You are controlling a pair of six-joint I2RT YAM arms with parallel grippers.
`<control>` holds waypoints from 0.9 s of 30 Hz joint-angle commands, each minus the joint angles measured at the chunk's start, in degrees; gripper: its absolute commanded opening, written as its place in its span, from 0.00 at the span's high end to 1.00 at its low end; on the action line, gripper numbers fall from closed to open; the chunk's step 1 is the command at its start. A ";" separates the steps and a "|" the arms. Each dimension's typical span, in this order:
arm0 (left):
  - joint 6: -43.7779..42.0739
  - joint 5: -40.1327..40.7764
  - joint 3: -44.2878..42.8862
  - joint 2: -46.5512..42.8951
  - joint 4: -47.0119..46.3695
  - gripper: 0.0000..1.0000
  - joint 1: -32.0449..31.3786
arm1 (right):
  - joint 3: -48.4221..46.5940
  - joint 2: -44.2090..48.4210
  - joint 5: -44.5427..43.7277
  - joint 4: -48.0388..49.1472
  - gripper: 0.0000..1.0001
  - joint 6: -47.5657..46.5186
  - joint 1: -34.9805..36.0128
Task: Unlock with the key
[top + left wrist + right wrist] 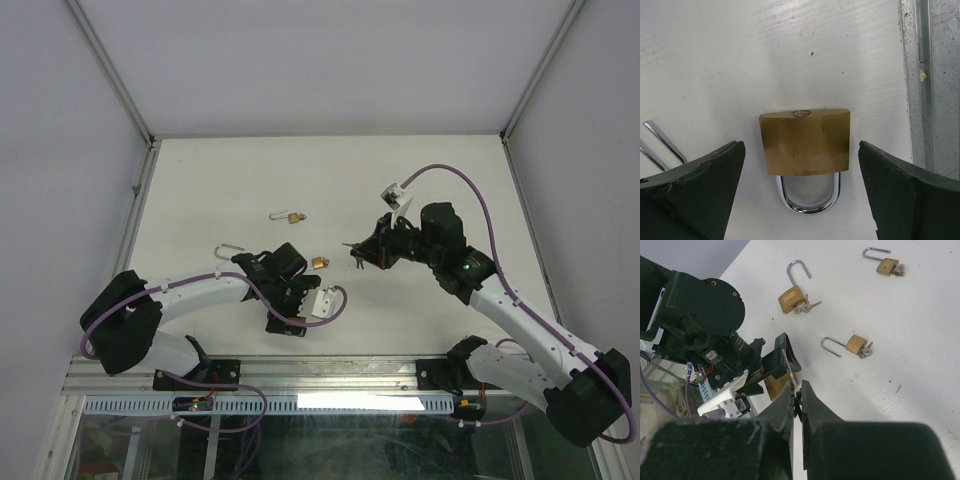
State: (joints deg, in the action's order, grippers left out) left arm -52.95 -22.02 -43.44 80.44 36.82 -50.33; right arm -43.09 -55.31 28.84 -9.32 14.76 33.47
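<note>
A shut brass padlock [805,142] lies flat on the white table, its keyhole [801,113] facing away and its chrome shackle [807,200] toward the wrist. My left gripper [801,146] stands open with a finger [705,190] on each side of the lock body, not touching it. The top view shows the same padlock [318,262] mostly hidden between the left gripper's fingers. My right gripper [796,387] is shut on a small key [788,367], whose blade points at the padlock [771,388]. From above, the right gripper [358,250] hovers farther out and to the right of the lock.
Three other brass padlocks with keys in them lie farther out: one with an open shackle [791,299], one far off [887,265] and one mid-table [856,344]. Two other padlocks [290,216] and an open shackle [230,250] show from above. A metal rail [925,85] edges the table.
</note>
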 commanded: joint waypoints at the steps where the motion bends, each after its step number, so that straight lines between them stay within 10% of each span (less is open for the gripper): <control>1: 0.74 0.78 0.71 0.99 -4.05 0.01 -1.29 | 0.10 2.08 -0.98 1.53 1.00 0.49 0.29; 12: 0.25 3.21 3.27 4.23 -6.09 0.03 -1.36 | -0.96 1.69 -1.07 1.66 1.00 -0.60 0.30; 25: 0.34 3.24 2.57 3.73 -5.19 0.98 -1.20 | -3.01 -0.70 -5.58 -2.82 1.00 2.65 -0.26; 27: 2.17 3.93 2.79 2.06 -7.83 1.00 -0.97 | -4.20 -1.64 -7.79 -5.46 1.00 4.58 -0.71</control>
State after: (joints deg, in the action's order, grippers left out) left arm -51.68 -21.10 -42.46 83.24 32.49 -51.33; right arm -42.96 -56.27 25.61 -12.71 15.97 33.39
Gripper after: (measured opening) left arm 0.648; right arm 0.032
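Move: The locked big padlock lies flat between the left hand's wide-open fingers, its body about 2 cm below the hand point and some 1 cm to its right, shackle to the left. Of the opened padlocks with keys, the small one lies some 13 cm ahead and 6 cm right of this hand, the other some 11 cm ahead and 11 cm left. From the right hand the big padlock is about 8 cm back, 14 cm left and 21 cm below. The left hand sinks about 1.5 cm further over the big padlock, easing barely half a centimetre to the right without turning, then stops there and closes its fingers from wide open to about two thirds, one pad coming from the far side and one from the near side, until they pinch the brass body across its width. The right hand keeps its fingers shut on the key, waits, and late on begins to sink, by about 2 cm and slightly to the right. ##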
